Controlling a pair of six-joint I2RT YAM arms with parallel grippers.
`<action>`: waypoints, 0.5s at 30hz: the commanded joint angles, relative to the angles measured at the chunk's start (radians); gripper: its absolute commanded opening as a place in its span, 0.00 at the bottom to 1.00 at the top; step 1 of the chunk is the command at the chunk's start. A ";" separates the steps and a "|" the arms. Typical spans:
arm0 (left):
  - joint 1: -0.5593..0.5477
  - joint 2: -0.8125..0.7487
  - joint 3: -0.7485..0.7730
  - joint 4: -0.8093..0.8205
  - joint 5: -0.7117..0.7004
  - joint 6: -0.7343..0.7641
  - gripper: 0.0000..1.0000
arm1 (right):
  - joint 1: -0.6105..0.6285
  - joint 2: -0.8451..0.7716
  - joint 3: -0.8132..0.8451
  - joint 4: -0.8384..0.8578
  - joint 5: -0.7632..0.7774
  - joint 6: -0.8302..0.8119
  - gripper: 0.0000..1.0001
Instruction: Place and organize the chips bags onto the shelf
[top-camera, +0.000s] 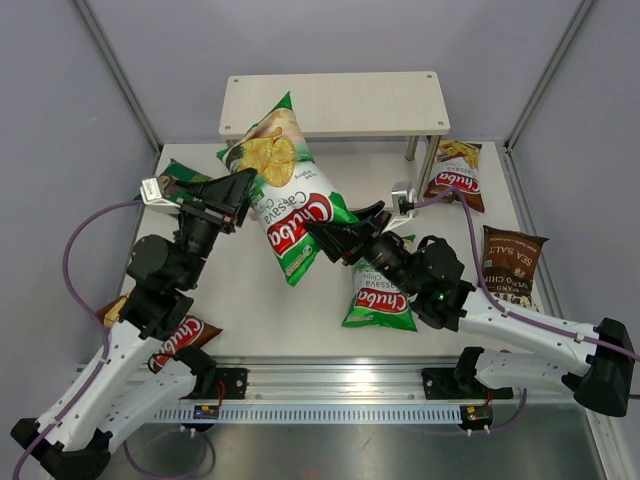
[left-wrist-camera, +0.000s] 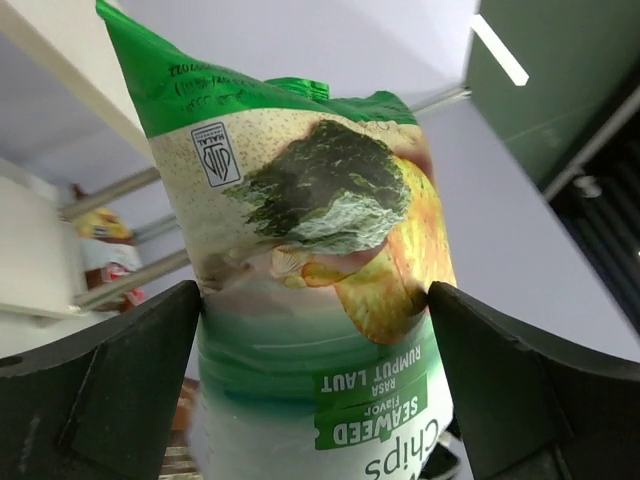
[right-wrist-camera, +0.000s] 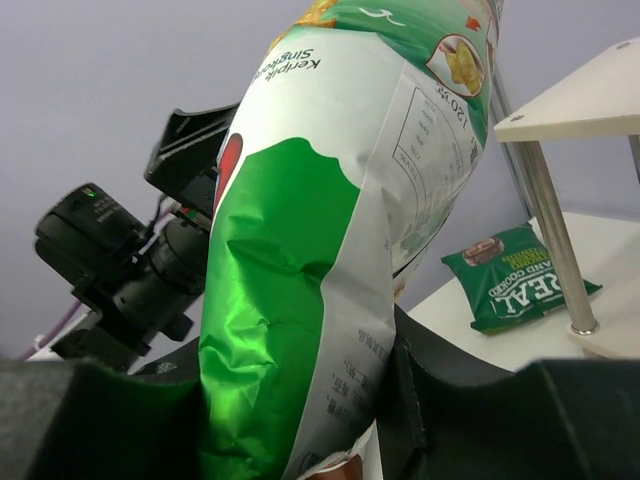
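Observation:
A bright green "Chuba" chips bag (top-camera: 285, 195) hangs tilted in the air in front of the shelf (top-camera: 335, 103), held by my right gripper. My left gripper (top-camera: 243, 188) is open around its upper part; in the left wrist view the jaws (left-wrist-camera: 315, 300) are at the bag's (left-wrist-camera: 320, 200) sides. My right gripper (top-camera: 330, 238) is shut on its lower end, and the right wrist view (right-wrist-camera: 300, 380) shows the foil (right-wrist-camera: 290, 300) pinched. A second bright green bag (top-camera: 380, 295) lies on the table. The shelf's top board is bare.
A brown-red Chuba bag (top-camera: 457, 175) lies by the shelf's right legs (top-camera: 428, 165). A dark brown bag (top-camera: 510, 265) lies at the right. The dark green REAL bag (top-camera: 180, 172) lies at back left, also in the right wrist view (right-wrist-camera: 515, 275). Another brown-red bag (top-camera: 185, 335) lies under my left arm.

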 joint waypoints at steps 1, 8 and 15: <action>-0.007 -0.030 0.122 -0.180 -0.096 0.167 0.99 | 0.000 -0.007 0.095 -0.049 0.052 -0.036 0.21; -0.007 -0.086 0.325 -0.614 -0.449 0.342 0.99 | -0.079 0.003 0.131 -0.080 0.083 0.054 0.17; -0.007 -0.012 0.492 -0.807 -0.365 0.559 0.99 | -0.357 0.033 0.297 -0.231 -0.038 0.227 0.17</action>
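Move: The right hand grips the bag's lower corner; the shelf's upper board is centred about 33 cm straight ahead of it and 10 cm lower, with a green chips bag on the table 5 cm ahead, 11 cm right and 38 cm below. The left hand is already open around the handed-over bag, whose middle lies about 8 cm to its right, level with it in reach and height. The right hand carries the bag about 8 cm forward-right towards the shelf; the open left withdraws 11 cm left. ##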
